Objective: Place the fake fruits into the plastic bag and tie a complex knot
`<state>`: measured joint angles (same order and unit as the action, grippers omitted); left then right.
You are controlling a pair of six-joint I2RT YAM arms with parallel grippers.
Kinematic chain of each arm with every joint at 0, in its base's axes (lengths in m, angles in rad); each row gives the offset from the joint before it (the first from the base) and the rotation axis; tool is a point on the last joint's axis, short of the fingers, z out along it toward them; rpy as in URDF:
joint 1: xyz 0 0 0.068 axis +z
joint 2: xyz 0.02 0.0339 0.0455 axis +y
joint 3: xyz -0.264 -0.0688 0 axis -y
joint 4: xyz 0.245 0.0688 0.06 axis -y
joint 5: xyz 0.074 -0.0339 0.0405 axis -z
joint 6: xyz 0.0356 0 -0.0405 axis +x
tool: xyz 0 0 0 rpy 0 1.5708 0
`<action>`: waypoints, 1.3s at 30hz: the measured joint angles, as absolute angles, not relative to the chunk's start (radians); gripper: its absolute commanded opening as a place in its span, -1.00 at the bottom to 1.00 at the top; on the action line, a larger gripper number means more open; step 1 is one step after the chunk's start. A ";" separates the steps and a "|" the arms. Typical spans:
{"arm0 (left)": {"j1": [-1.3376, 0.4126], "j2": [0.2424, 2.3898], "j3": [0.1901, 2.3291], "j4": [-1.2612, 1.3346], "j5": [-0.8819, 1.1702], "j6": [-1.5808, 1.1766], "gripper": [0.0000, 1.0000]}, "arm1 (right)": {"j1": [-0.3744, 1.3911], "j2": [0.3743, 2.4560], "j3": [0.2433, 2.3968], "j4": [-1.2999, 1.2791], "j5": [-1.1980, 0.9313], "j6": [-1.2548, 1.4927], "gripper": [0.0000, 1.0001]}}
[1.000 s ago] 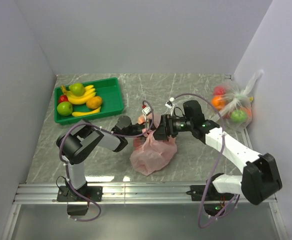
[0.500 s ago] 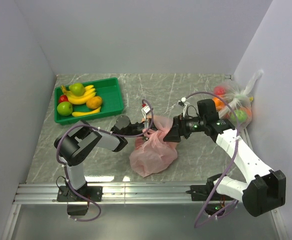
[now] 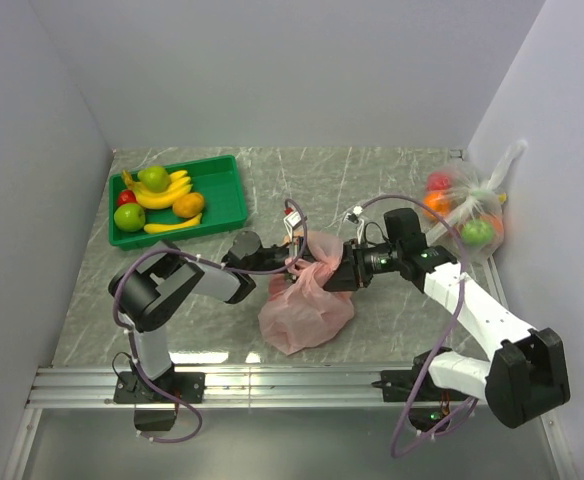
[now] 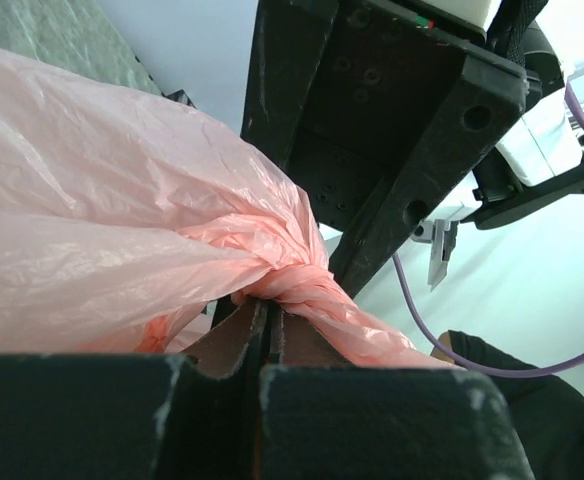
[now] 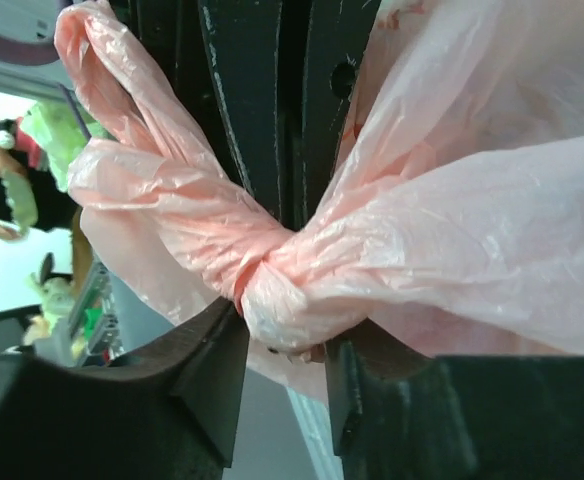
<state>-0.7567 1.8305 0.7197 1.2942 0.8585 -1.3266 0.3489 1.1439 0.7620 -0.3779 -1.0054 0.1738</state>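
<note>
The pink plastic bag lies bulging in the middle of the table, its top gathered into a twisted bunch. My left gripper comes at that bunch from the left. In the left wrist view the left gripper is shut on a twisted pink strand. My right gripper meets the bunch from the right. In the right wrist view the right gripper has both fingers pressed against the knot. Several fake fruits lie in a green tray. What the pink bag holds is hidden.
The green tray sits at the back left. A clear bag of fruits with a white tufted top leans in the back right corner by the wall. Grey walls close in on the left, back and right.
The right gripper drew back to the right, then came back in at the bag's neck, and its jaws narrowed from wide open onto the knot. The left gripper kept its hold.
</note>
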 measured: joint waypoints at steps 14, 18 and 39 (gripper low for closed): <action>-0.728 1.883 0.736 1.319 0.865 -1.375 -0.99 | 0.382 1.283 0.752 -0.169 -1.056 0.436 0.10; -0.758 1.894 0.757 1.313 0.849 -1.382 -0.99 | 0.430 1.332 0.791 -0.088 -1.059 0.464 0.51; -0.820 1.894 0.764 1.338 0.862 -1.363 -0.99 | 0.413 1.258 0.934 -0.492 -1.012 0.103 0.96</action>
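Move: The gathered knot of the plastic bag sits between the right hand's part-open fingers, about 1 cm to its left at the same height. The pink bag loop stands about 4 cm ahead, 1 cm to the left and slightly above. The bag body hangs some 12 cm below, about 3 cm back and 5 cm to the left. From the left hand, shut on the bag, the knot is some 3 cm to the right and level fore and aft. Leftward about 4.5 cm and slightly forward goes the right hand, still about the knot, rolling some 10 degrees; its fingers then open wide and let go as it rises, and it draws back to the right by about 3 cm, unrolling. The left hand keeps its pinch on the bag, easing forward and down, then back about 3.5 cm and to the right. ##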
